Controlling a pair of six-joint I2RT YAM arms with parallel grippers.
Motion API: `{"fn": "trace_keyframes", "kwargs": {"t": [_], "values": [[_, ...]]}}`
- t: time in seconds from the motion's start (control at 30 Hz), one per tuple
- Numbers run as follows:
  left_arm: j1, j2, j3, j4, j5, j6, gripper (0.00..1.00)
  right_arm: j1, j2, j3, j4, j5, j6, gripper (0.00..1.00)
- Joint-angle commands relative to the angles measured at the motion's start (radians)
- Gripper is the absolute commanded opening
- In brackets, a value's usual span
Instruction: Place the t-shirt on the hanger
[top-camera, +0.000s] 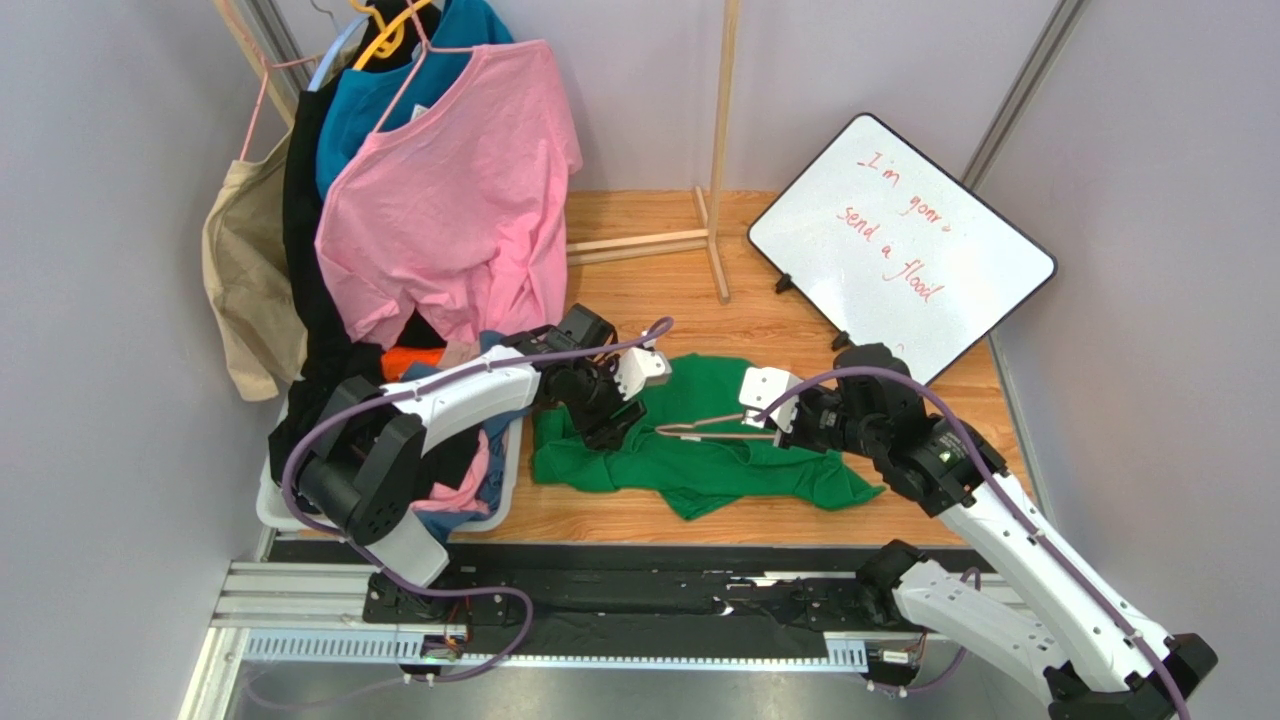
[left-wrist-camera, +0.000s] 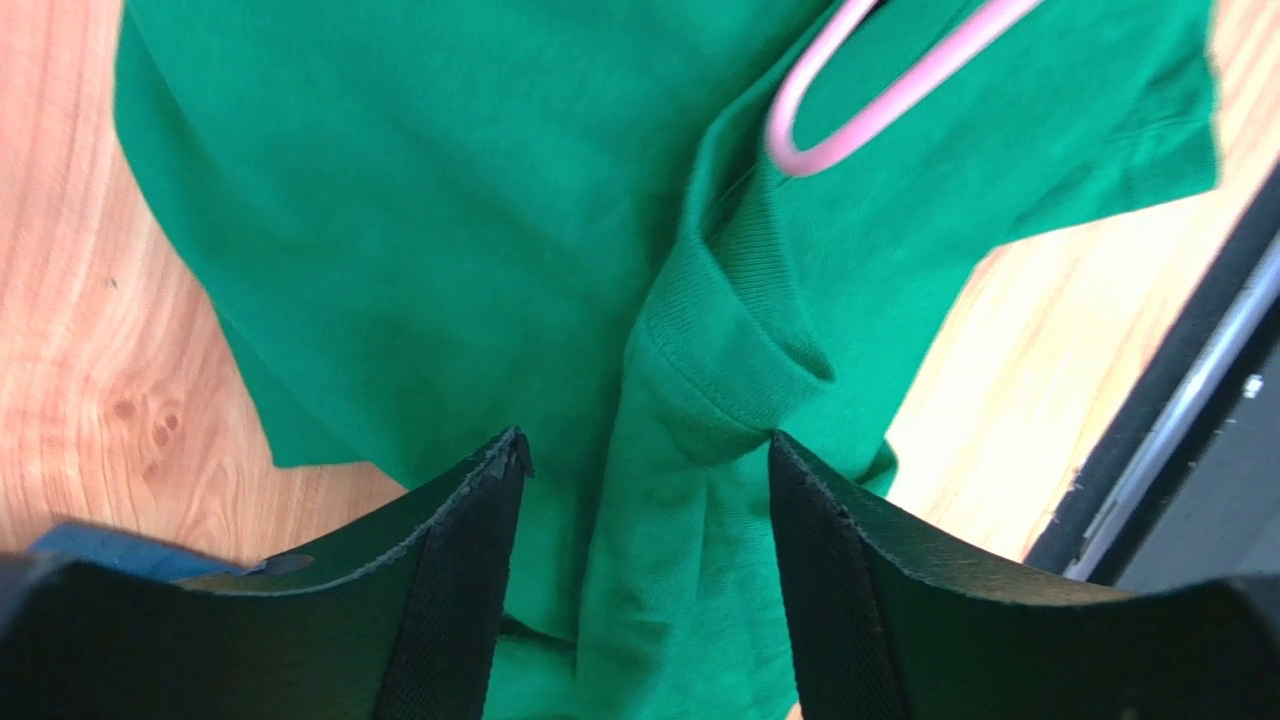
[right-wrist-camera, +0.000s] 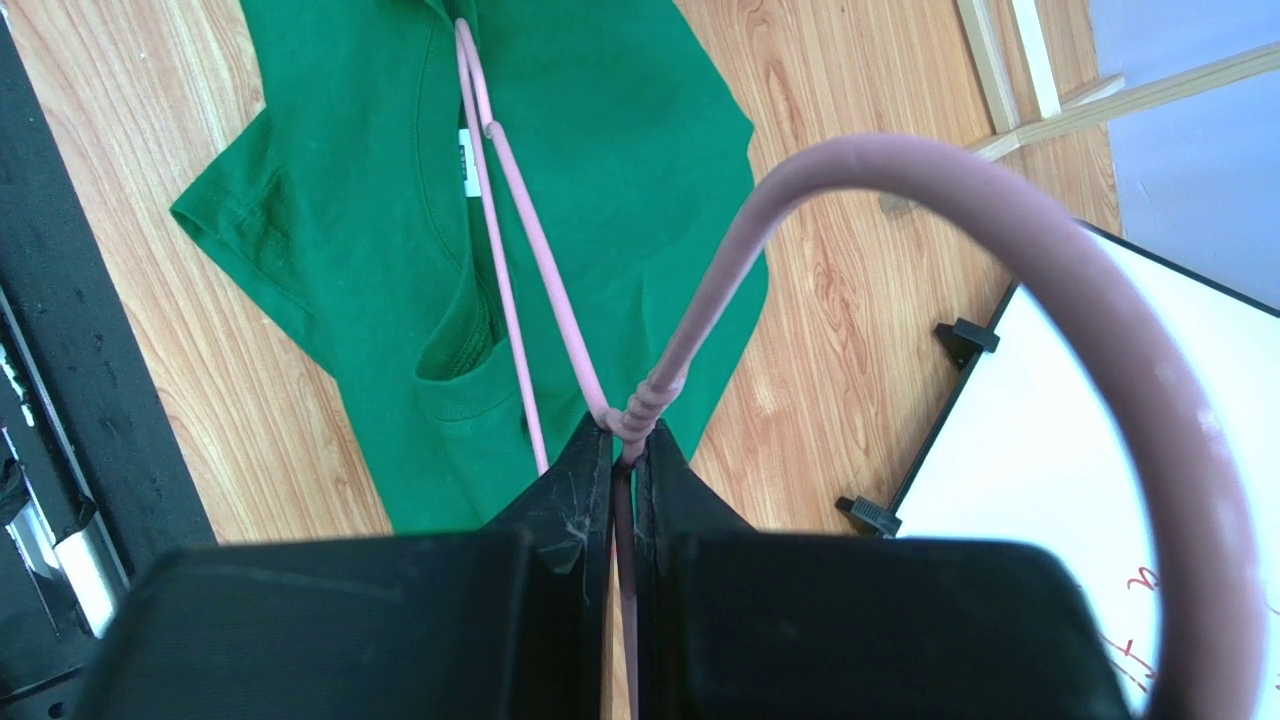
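Observation:
The green t-shirt (top-camera: 706, 450) lies crumpled on the wooden floor between the arms. My right gripper (right-wrist-camera: 628, 438) is shut on the pale-pink hanger (right-wrist-camera: 519, 255) at the twisted neck below its hook, and holds the frame out over the shirt's neck, near the white label (right-wrist-camera: 467, 158). In the top view the right gripper (top-camera: 789, 417) is at the shirt's right side and the hanger (top-camera: 706, 431) points left. My left gripper (left-wrist-camera: 646, 450) is open just above the shirt's ribbed collar fold (left-wrist-camera: 721, 330), one jaw on each side of it. The hanger's end (left-wrist-camera: 872, 105) shows beyond.
A whiteboard (top-camera: 899, 248) leans at the back right. A basket (top-camera: 504, 503) of clothes stands left of the shirt. A pink t-shirt (top-camera: 451, 195) and other garments hang on the rack at the back left. A wooden stand (top-camera: 714, 225) is behind. A black rail (top-camera: 601, 593) runs along the front.

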Motion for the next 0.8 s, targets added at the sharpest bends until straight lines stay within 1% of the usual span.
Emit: {"fn": "trace_keyframes", "kwargs": {"t": [0.0,0.07,0.13,0.17,0.23,0.27,0.33,0.37,0.47,0.53,0.67,0.77], "values": [[-0.001,-0.019,0.017,0.029,0.067,0.036,0.66,-0.005,0.007,0.018,0.077,-0.022,-0.018,0.0],[-0.001,-0.007,0.023,0.025,0.071,0.036,0.64,-0.005,0.017,0.017,0.085,-0.032,-0.035,0.0],[-0.003,0.01,0.034,0.024,0.07,0.037,0.6,-0.006,0.025,0.015,0.09,-0.049,-0.053,0.0],[-0.001,0.013,0.037,0.025,0.07,0.037,0.51,-0.006,0.028,0.011,0.091,-0.057,-0.061,0.0],[0.002,0.021,0.049,0.019,0.076,0.033,0.4,-0.006,0.034,0.007,0.093,-0.081,-0.073,0.0],[0.006,0.022,0.054,0.018,0.082,0.033,0.32,-0.005,0.037,0.007,0.093,-0.088,-0.088,0.0],[0.014,0.016,0.058,0.015,0.096,0.033,0.26,-0.005,0.048,0.001,0.102,-0.097,-0.102,0.0],[0.02,0.014,0.058,0.01,0.1,0.042,0.2,-0.005,0.051,0.001,0.104,-0.097,-0.11,0.0],[0.023,0.013,0.074,-0.027,0.123,0.071,0.13,-0.005,0.068,0.012,0.11,-0.106,-0.124,0.0],[0.028,0.008,0.078,-0.06,0.16,0.089,0.1,-0.005,0.071,0.02,0.11,-0.118,-0.131,0.0],[0.028,-0.002,0.091,-0.099,0.208,0.115,0.02,-0.005,0.079,0.02,0.113,-0.121,-0.165,0.0],[0.029,0.002,0.107,-0.123,0.237,0.117,0.0,-0.003,0.091,0.017,0.117,-0.143,-0.174,0.0]]}}
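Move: The left end of the green t-shirt's neck opening stands up in a fold between the left fingers, roughly 2 cm below their closing point and 1 cm to its right; the pink hanger's free tip hovers some 6 cm to the right and 3 cm above, the neck label about 11 cm to the right. From the right hand, which holds the hanger by its neck, that collar fold is about 19 cm left, 3 cm back and 15 cm below. Closing fully from about two-thirds open, the left fingers pinch the collar fold while the hand drifts about 1 cm right, then lifts about 1 cm near the end. Meanwhile the right hand keeps its grip on the hanger's neck and eases it some 2 cm left, slightly forward, turning about 10 degrees counter-clockwise to bring the hanger's tip towards the left end of the neck opening. ##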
